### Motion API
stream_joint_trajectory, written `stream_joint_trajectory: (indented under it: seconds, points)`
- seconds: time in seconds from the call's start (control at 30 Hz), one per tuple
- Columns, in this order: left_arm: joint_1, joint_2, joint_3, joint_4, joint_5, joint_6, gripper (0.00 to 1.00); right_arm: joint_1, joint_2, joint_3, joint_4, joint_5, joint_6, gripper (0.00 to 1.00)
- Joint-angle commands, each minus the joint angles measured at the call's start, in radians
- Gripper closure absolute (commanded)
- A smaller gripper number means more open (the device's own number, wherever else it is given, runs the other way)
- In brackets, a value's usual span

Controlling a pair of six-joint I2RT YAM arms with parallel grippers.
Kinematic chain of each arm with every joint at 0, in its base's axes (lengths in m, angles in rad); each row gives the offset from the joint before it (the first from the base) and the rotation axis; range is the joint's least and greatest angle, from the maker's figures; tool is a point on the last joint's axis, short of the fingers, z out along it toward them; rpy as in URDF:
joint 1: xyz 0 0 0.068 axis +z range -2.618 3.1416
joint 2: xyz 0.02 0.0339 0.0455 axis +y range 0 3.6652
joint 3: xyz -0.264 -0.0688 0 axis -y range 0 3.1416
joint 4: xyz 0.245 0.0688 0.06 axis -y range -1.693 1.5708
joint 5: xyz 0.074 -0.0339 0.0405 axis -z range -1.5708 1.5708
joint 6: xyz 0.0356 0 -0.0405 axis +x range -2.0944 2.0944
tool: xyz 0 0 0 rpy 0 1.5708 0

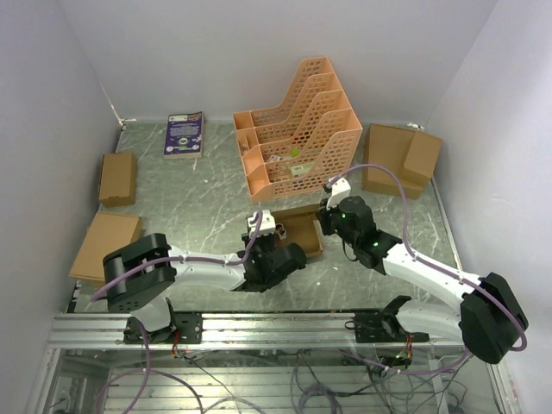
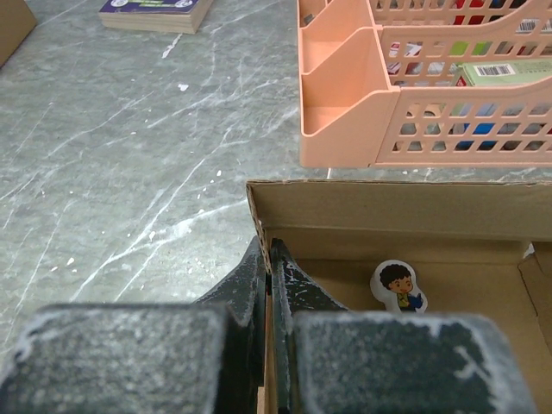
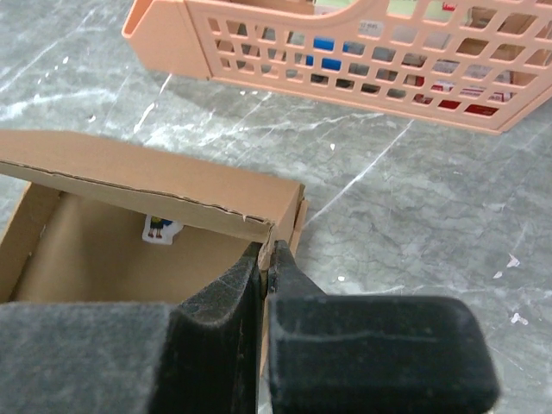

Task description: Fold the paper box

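Note:
The paper box (image 1: 300,231) is a shallow brown cardboard tray lying on the marble table between my two arms. My left gripper (image 1: 263,235) is shut on its left side wall. In the left wrist view the fingers (image 2: 267,254) pinch that wall edge-on, with the box (image 2: 397,220) and a small cartoon sticker (image 2: 397,286) on its floor beyond them. My right gripper (image 1: 327,221) is shut on the right side wall. The right wrist view shows its jaws (image 3: 267,252) clamped on the corner of the box (image 3: 147,177), whose far flap leans inward over the sticker (image 3: 158,228).
An orange lattice file rack (image 1: 297,129) stands just behind the box, close in both wrist views (image 2: 431,95) (image 3: 345,52). A book (image 1: 184,134) lies at the back left. Ready-made cardboard boxes sit at the left (image 1: 117,177) (image 1: 105,246) and back right (image 1: 398,158).

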Motion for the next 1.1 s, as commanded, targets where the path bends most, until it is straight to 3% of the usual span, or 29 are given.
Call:
stream_joint_trajectory:
  seconds: [0.0, 0.27, 0.47, 0.57, 0.67, 0.8, 1.07]
  points:
    - [-0.055, 0.031, 0.030, 0.011, 0.075, -0.150, 0.93, 0.020, -0.006, -0.027, -0.078, -0.314, 0.005, 1.00]
    - [-0.103, 0.066, 0.075, -0.216, 0.046, -0.357, 0.90, -0.021, -0.012, -0.053, -0.083, -0.392, -0.011, 1.00]
    - [-0.151, 0.132, 0.219, -0.640, -0.028, -0.680, 0.71, -0.031, -0.022, -0.064, -0.074, -0.379, -0.021, 1.00]
    - [-0.191, 0.219, 0.329, -1.009, -0.076, -1.003, 0.51, -0.035, -0.022, -0.068, -0.070, -0.369, -0.023, 1.00]
    - [-0.257, 0.353, 0.450, -1.474, -0.112, -1.473, 0.32, -0.038, -0.023, -0.071, -0.069, -0.367, -0.023, 1.00]
    - [-0.308, 0.401, 0.513, -1.510, -0.110, -1.439, 0.20, -0.038, -0.021, -0.072, -0.065, -0.370, -0.023, 1.00]
    - [-0.340, 0.348, 0.532, -1.491, -0.056, -1.391, 0.02, -0.039, -0.019, -0.076, -0.053, -0.380, -0.026, 1.00]
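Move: Both hands still pinch the lid panel of the paper box, one at each end. The tray they are folding it onto has its middle about 10 cm right of the left hand, 3 cm back and 7 cm below. From the right hand the tray is some 10 cm left, 6 cm back and 7 cm below. The little figure in the tray lies about 8 cm right of the left hand, level with it and 8 cm below. The orange basket's middle is roughly 25 cm ahead and 12 cm right of the left hand. The left fingers first draw their end of the lid back and down, then let go and open almost fully, while that hand carries on back and to the right over the near part of the tray, some 9 cm back in all, its left side rolling up about 15 degrees. The right hand keeps its pinch on the other end, easing about 3 cm back and 2 cm down as it turns slightly counter-clockwise. ##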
